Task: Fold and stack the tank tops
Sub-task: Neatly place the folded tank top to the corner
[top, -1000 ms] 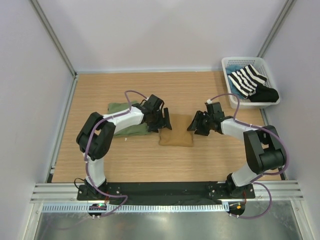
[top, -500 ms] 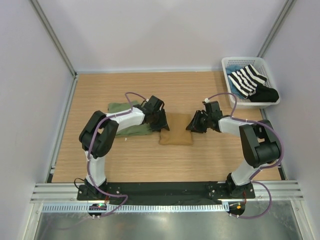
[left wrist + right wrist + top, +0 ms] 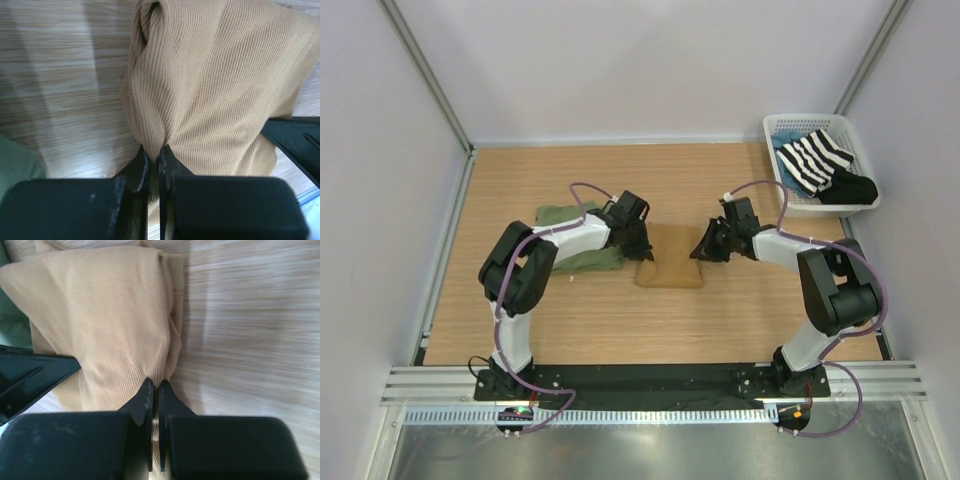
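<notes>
The tan-brown tank top [image 3: 670,262] lies folded in a small bundle at the middle of the table. My left gripper [image 3: 646,251] is shut on its left edge, pinching a fold of ribbed cloth [image 3: 200,90] between the fingertips [image 3: 154,155]. My right gripper [image 3: 700,252] is shut on the opposite edge, with the tan cloth [image 3: 100,315] gathered at its tips [image 3: 154,388]. The olive green tank top [image 3: 578,238] lies folded just left of the tan one, partly under my left arm; a corner of it [image 3: 15,165] shows in the left wrist view.
A white basket [image 3: 825,205] at the back right holds a black-and-white striped garment [image 3: 815,160] and a black garment [image 3: 850,188]. Wooden tabletop [image 3: 520,180] surrounds the tops. Grey walls stand close on both sides.
Both grippers closed from open onto the two side edges of the tan tank top. The right arm also slid a little leftward toward the bundle.
</notes>
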Available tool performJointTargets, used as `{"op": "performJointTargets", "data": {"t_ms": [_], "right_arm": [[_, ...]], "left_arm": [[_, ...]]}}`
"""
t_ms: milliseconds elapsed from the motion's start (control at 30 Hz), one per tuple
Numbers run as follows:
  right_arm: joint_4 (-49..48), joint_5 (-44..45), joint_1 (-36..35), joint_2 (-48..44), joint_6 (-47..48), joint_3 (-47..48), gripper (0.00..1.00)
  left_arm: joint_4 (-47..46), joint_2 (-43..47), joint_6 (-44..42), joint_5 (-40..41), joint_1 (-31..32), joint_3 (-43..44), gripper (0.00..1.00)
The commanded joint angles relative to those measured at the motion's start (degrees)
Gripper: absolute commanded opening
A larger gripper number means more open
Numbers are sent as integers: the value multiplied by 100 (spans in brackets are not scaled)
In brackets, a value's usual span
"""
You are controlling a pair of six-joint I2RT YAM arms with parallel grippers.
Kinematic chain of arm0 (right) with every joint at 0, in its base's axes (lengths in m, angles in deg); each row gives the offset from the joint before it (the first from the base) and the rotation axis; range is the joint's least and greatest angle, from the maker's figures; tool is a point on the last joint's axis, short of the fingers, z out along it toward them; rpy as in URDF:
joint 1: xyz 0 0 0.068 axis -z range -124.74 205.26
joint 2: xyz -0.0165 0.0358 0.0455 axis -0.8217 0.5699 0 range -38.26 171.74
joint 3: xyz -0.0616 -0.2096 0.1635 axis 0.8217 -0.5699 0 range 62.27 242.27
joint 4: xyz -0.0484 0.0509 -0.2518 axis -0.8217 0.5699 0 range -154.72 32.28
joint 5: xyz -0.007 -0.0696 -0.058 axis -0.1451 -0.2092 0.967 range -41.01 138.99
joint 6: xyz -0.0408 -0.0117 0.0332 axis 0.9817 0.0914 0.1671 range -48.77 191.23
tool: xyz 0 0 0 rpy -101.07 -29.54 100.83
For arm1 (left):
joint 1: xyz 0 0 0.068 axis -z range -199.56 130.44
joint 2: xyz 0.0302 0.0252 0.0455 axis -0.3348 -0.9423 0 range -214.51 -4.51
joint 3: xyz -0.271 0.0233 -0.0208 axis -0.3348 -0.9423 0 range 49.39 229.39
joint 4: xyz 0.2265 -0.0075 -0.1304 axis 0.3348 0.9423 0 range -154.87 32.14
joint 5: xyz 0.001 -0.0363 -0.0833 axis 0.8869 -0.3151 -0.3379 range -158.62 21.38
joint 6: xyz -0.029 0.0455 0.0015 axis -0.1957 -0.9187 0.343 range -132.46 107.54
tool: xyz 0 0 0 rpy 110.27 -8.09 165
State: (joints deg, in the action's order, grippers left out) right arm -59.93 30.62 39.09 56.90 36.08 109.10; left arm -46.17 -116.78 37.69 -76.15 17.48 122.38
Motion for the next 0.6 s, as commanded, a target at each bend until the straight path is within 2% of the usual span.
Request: {"op": "performJointTargets", "data": {"t_ms": [0,333,567], "right_arm": [[284,202,-246,-453,141,458,1],[1049,9,-317,-788,176,1539,1],[1303,79,-677,-428,70,2391,1]], "left_arm": [[265,372,-234,331,5,241,0],[1161,1110,-629,138,-267,1111,0],[1575,1427,-866,-292,-1030,1384,0]]}}
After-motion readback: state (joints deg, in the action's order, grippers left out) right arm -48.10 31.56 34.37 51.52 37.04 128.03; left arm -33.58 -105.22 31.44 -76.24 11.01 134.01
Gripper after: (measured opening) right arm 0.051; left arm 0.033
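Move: Both hands already pinch the folded tan tank top, whose middle lies about 5 cm to the left hand's right, level with it and a centimetre or so lower. The folded green tank top lies some 14 cm to the left hand's left, 5 cm farther out, just below fingertip height. From the right hand, the green tank top is roughly 25 cm left and 5 cm ahead; the basket stands about 26 cm right and 24 cm ahead. Keeping their pinch on opposite side edges of the tan tank top, both hands lift together, slowly at first and then fast, to some 13 cm higher, their fingertips swinging forward and up by a little over 10 degrees. As they climb they also drift forward and to the left by about 4 cm each, the left hand making most of its leftward shift late, towards the side where the green tank top lies. ##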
